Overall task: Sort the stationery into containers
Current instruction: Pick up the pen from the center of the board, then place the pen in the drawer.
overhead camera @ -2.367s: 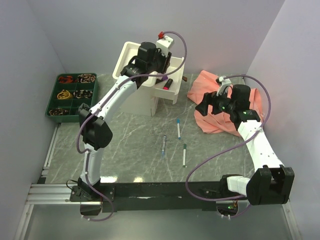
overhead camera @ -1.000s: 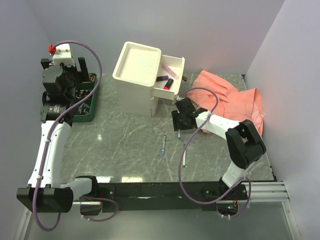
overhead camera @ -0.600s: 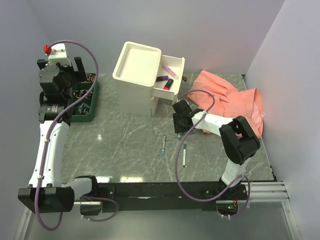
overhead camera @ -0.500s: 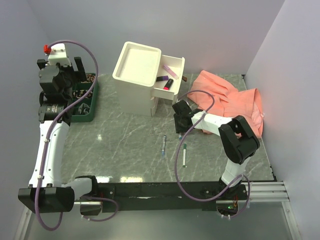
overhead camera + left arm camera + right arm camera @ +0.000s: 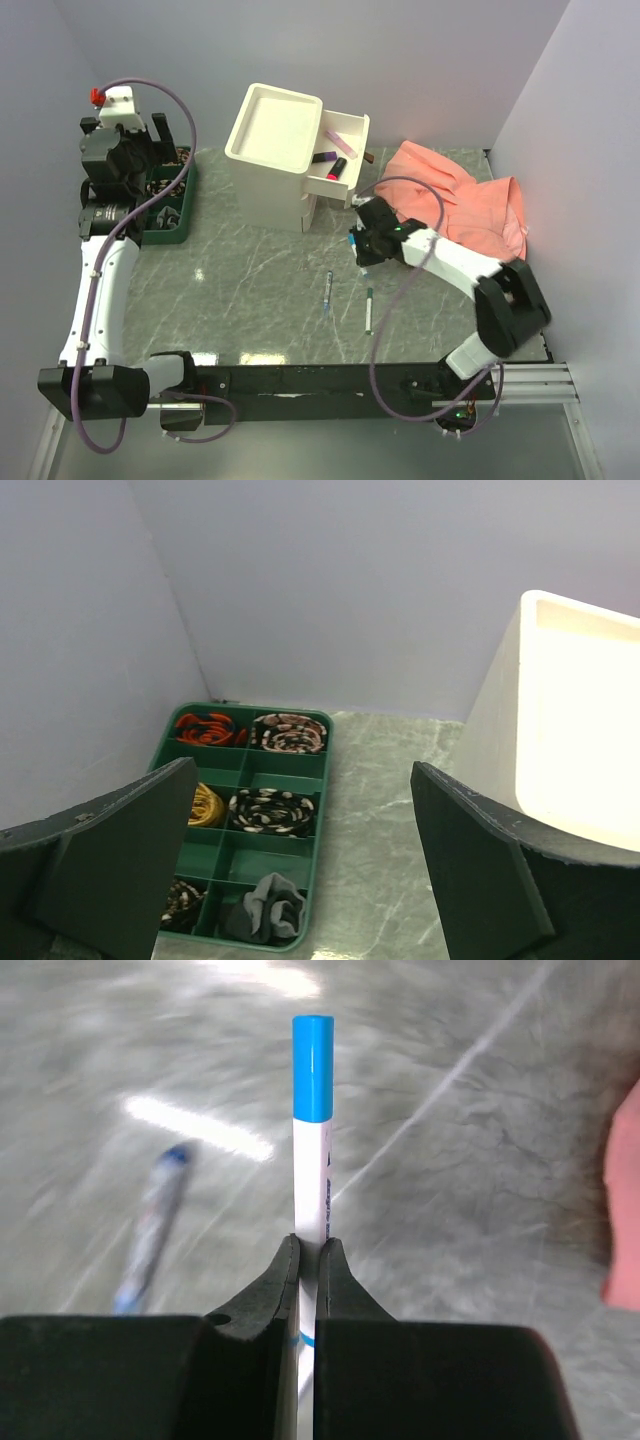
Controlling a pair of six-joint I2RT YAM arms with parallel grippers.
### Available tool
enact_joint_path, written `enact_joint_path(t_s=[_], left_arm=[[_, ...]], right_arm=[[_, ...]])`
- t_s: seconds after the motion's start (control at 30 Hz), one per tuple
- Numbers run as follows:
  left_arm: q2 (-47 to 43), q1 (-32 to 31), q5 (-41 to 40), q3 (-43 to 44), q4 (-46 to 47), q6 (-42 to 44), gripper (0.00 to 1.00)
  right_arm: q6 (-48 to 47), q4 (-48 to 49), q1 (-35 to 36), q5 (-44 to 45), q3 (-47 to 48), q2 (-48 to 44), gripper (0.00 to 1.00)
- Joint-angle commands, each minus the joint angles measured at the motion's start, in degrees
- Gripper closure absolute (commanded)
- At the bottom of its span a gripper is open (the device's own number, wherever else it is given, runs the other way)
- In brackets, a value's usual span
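My right gripper (image 5: pixel 363 247) is shut on a thin white pen with a blue cap (image 5: pixel 312 1130), held above the table in front of the cabinet; the pen sticks straight out past the fingertips (image 5: pixel 285 1260). The cream-white cabinet (image 5: pixel 272 150) has one drawer (image 5: pixel 349 183) pulled out, holding a purple highlighter (image 5: pixel 334 139), a dark purple one (image 5: pixel 322 157) and a red-and-black marker (image 5: pixel 337 168). Two thin pens lie on the table: one with blue (image 5: pixel 328 292), one with a green cap (image 5: pixel 368 309). My left gripper (image 5: pixel 300 880) is open and empty, raised at the far left.
A green divided tray (image 5: pixel 170 205) with coiled bands and a rolled grey cloth stands at the back left, below my left gripper (image 5: pixel 252 825). A crumpled pink cloth (image 5: pixel 460 205) lies at the back right. Grey walls close in the table.
My right gripper has lifted the blue-capped pen off the table and moved slightly toward the cabinet. The left arm has barely shifted at the far left.
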Motion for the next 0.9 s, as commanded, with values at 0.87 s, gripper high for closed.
enact_joint_path(t_s=[0.87], left_arm=[[7.2,0.3,15.2,8.1,-0.8,-4.7,0.07]], right_arm=[[-20.2,4.2,-5.4,-13.0,43.7,4.4,1.0]])
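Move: The blue-capped pen is already pinched in the right hand, just clear of the table. From there the middle of the open drawer lies some 18 cm ahead, 6 cm left and 16 cm up, with the drawer box about 21 cm left, 18 cm ahead and 10 cm up. The grey pen lies roughly 6 cm back and 8 cm left, 4 cm lower. From the left hand the drawer is about 38 cm right, 8 cm ahead and 20 cm down. The blue-capped pen stays pinched in the shut right fingers and is carried up, nearly 30 cm in all, towards the open drawer: first almost straight up while drawing back slightly, then, after slowing, up, forward and left, ending some 10 cm farther out. Meanwhile the wrist tips the fingers up about 40 degrees and swings counter-clockwise. The empty, open left hand eases about 5 cm forward, drifting right. ##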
